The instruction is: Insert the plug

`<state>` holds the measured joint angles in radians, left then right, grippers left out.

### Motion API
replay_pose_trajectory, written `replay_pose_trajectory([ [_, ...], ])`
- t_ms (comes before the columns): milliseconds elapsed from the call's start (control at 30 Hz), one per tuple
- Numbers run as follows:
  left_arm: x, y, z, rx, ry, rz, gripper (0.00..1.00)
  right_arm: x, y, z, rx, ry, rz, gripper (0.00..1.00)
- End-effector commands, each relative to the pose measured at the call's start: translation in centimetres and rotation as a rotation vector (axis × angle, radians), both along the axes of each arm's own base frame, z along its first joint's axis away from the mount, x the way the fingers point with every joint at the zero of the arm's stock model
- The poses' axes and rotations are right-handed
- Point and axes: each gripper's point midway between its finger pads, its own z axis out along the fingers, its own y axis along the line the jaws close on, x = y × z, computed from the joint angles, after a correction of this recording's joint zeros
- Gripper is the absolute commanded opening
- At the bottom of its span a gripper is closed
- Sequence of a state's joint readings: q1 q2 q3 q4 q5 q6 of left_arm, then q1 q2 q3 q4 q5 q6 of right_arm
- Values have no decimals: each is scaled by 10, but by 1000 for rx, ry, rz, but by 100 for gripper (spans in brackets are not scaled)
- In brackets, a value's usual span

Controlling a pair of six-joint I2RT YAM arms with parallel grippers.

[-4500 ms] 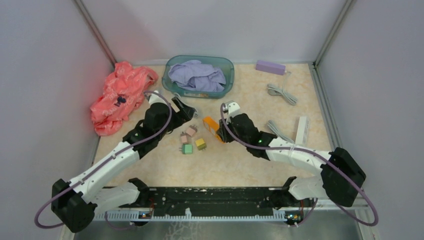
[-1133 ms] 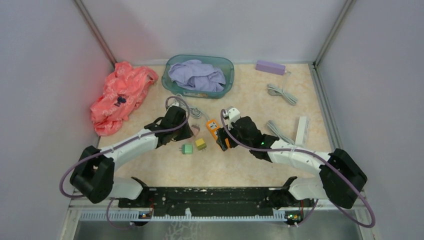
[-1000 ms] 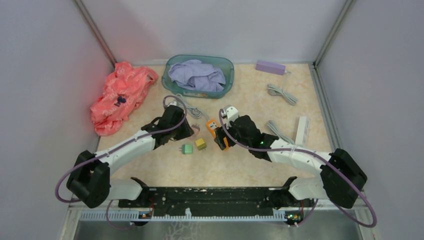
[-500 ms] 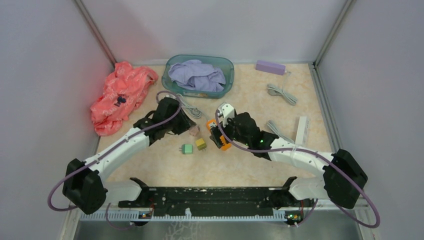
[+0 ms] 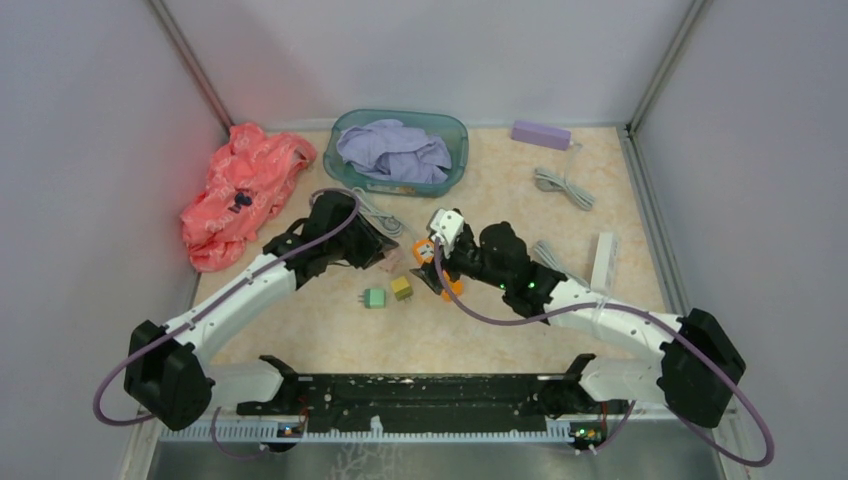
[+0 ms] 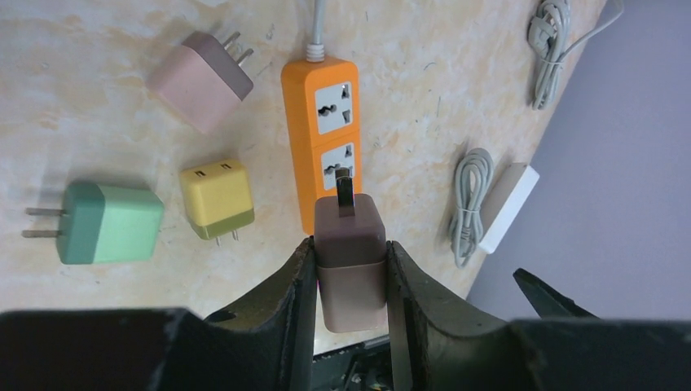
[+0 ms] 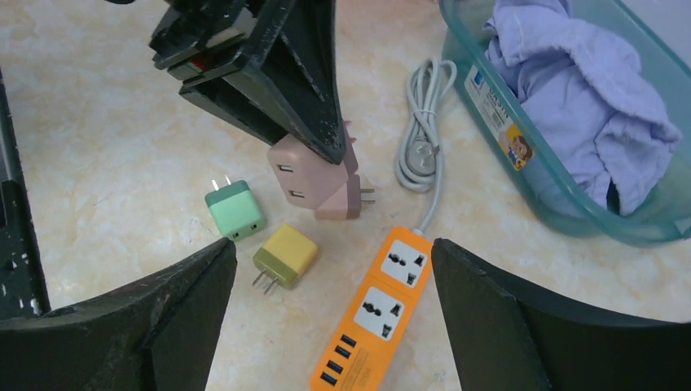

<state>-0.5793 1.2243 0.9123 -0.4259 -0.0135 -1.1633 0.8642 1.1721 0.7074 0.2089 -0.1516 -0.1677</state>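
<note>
My left gripper (image 6: pixel 350 244) is shut on a two-tone pink-brown plug (image 6: pixel 350 269), its prongs pointing toward the orange power strip (image 6: pixel 326 138) lying on the table just ahead. In the right wrist view the same plug (image 7: pixel 297 175) hangs in the left gripper's fingers (image 7: pixel 314 98) above the table. My right gripper (image 7: pixel 332 244) stands open over the power strip (image 7: pixel 375 314), with nothing between its fingers. From the top view the left gripper (image 5: pixel 385 255) and right gripper (image 5: pixel 436 268) are close together at the strip (image 5: pixel 450 289).
A second pink plug (image 6: pixel 200 77), a yellow plug (image 6: pixel 217 198) and a green plug (image 6: pixel 102 221) lie left of the strip. A teal basket (image 5: pixel 460 150) of purple cloth, a red cloth (image 5: pixel 245 190), coiled cables (image 5: pixel 562 186) and a white adapter (image 5: pixel 603 260) sit around.
My right gripper has opened, let go of the power strip and drawn up from it. My left gripper has lifted the pink-brown plug and carried it toward the strip.
</note>
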Motion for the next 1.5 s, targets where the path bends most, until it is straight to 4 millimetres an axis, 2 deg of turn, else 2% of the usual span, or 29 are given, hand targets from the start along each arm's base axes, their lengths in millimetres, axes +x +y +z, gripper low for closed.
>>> replay_pose_trajectory([
  [0,-3,-14,18,-172,76,63,15,-13,17,52,116,-255,155,88],
  [200,-9,-28,22,-287,113,40,13,-12,26,48,82,-350,201,82],
  [333,-9,-30,25,-312,129,50,13,-10,32,39,27,-391,200,80],
  [567,-12,-31,24,-345,164,79,12,-4,39,21,-65,-428,154,70],
  [867,-15,-30,21,-370,192,102,12,8,37,12,-121,-469,63,48],
  [1067,-16,-31,20,-386,210,111,12,7,38,3,-155,-476,62,46],
  [1467,-17,-28,18,-407,224,150,12,6,37,-13,-227,-490,49,50],
])
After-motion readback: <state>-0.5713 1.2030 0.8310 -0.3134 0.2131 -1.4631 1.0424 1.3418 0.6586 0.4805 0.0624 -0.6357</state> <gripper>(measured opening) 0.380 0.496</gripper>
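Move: The pink plug held in the left fingers hangs about 7 cm to the right hand's left, 4 cm ahead and 3 cm lower. From the right hand the orange power strip lies about 4 cm right and 16 cm below, a second pink plug on the table 6 cm left and 2 cm ahead, the yellow plug 4 cm left and 4 cm back. From the left hand, the right gripper is some 7 cm right, 4 cm back and 3 cm higher. Leftward by some 3.5 cm goes the right hand to the held pink plug, first rising 2 cm, then sinking about 4, its fingers tipping up and narrowing from wide to half open around the plug's slotted end. The left hand keeps its grip and brings the plug about 3.5 cm right and 2 back to meet it, rolling some 20 degrees with its left side dropping. ##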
